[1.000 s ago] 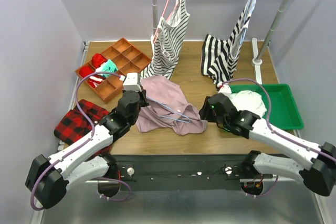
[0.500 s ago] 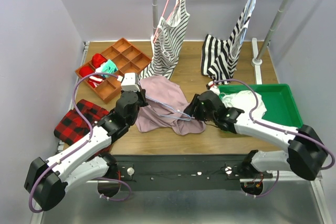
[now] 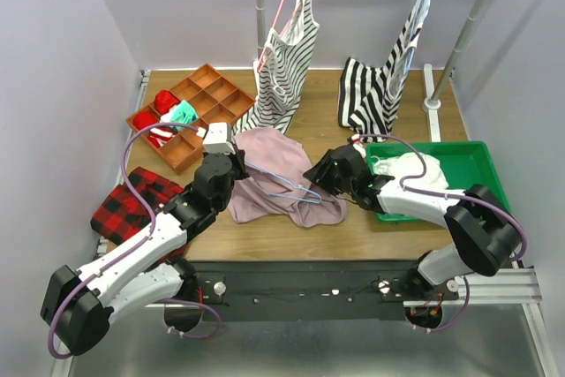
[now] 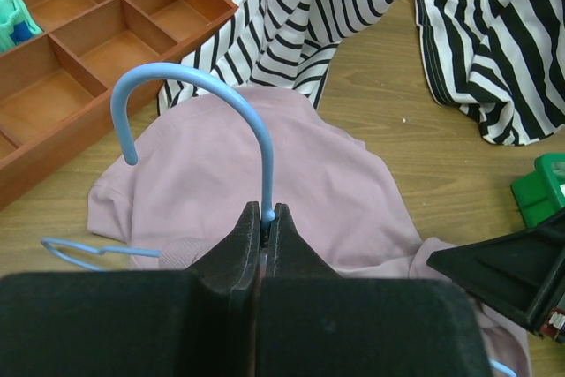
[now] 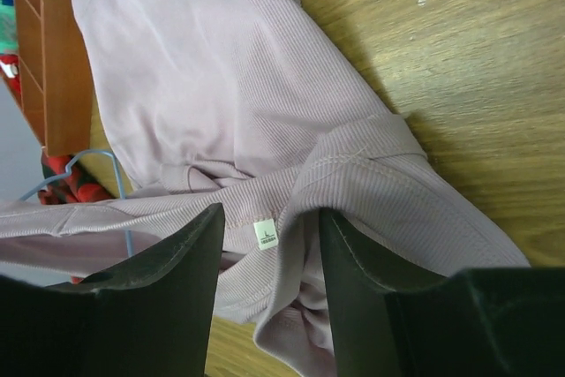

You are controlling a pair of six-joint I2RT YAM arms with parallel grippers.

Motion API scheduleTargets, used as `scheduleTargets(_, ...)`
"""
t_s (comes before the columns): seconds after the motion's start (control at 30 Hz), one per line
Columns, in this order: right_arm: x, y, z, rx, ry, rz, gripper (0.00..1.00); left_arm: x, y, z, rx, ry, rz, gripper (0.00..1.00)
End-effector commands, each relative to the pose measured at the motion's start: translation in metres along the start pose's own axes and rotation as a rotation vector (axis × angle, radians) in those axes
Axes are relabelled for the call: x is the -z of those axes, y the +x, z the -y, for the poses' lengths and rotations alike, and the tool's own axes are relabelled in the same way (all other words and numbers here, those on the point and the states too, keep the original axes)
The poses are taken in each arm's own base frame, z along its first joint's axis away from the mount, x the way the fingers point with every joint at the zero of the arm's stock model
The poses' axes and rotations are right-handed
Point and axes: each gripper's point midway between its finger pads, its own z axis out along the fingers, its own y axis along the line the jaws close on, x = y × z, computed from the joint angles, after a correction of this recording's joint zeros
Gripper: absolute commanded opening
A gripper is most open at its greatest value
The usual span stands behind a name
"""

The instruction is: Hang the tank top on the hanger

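The mauve-pink tank top (image 3: 275, 158) lies crumpled on the table's middle, also seen in the left wrist view (image 4: 221, 183) and the right wrist view (image 5: 203, 68). The pale blue wire hanger (image 3: 284, 185) lies across it, partly tucked into the fabric. My left gripper (image 3: 231, 165) is shut on the stem just below the hanger's hook (image 4: 196, 82), jaws (image 4: 267, 214) pinched together. My right gripper (image 3: 316, 174) hovers low at the top's right edge, open, with a folded hem and its white label between the fingers (image 5: 269, 218).
An orange divided tray (image 3: 210, 87) sits back left. Two striped tops hang from posts (image 3: 287, 59) (image 3: 388, 86). A green tray (image 3: 475, 184) with a white garment (image 3: 417, 170) is at the right. Red plaid cloth (image 3: 132, 200) lies at the left edge.
My right gripper has travelled left from beside the green tray to the tank top's right edge. The left gripper and hanger have barely moved.
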Motion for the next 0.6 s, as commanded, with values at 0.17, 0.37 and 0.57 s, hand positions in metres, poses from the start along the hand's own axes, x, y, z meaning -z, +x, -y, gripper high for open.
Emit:
scheduleTargets(0.17, -0.014, -0.007, 0.013, -0.038, 0.02, 0.043, 0.27, 0.004, -0.017, -0.005, 0.031, -0.036, 0.06, 0.0)
scheduleTargets(0.37, 0.016, -0.011, 0.027, -0.053, -0.045, 0.089, 0.01, 0.001, -0.023, -0.012, 0.047, -0.102, 0.062, 0.0)
scheduleTargets(0.57, 0.062, -0.02, 0.027, -0.018, -0.15, 0.171, 0.01, -0.009, -0.018, -0.023, 0.046, -0.205, 0.041, 0.0)
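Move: My right hand hovers open over the tank top's raised right-hand fold, which lies about 1 cm ahead and 1 cm below the finger pads. The hanger's lower corner is some 5 cm back and 2 cm to the right, with the green bin about 31 cm to the right and 1 cm back. From my left hand, holding the hanger near its hook, the fold lies about 17 cm to the right, level fore and aft, and some 13 cm lower. I shut my right fingers on the tank top's fold, easing barely forward, and pinch the cloth. Then I dip a little and draw it about 5 cm right and back, towards the green bin, starting to rise again at the very end. My left hand keeps its grip on the hanger, shifting about 1.5 cm left and slightly forward while turning some 5 degrees counter-clockwise. ##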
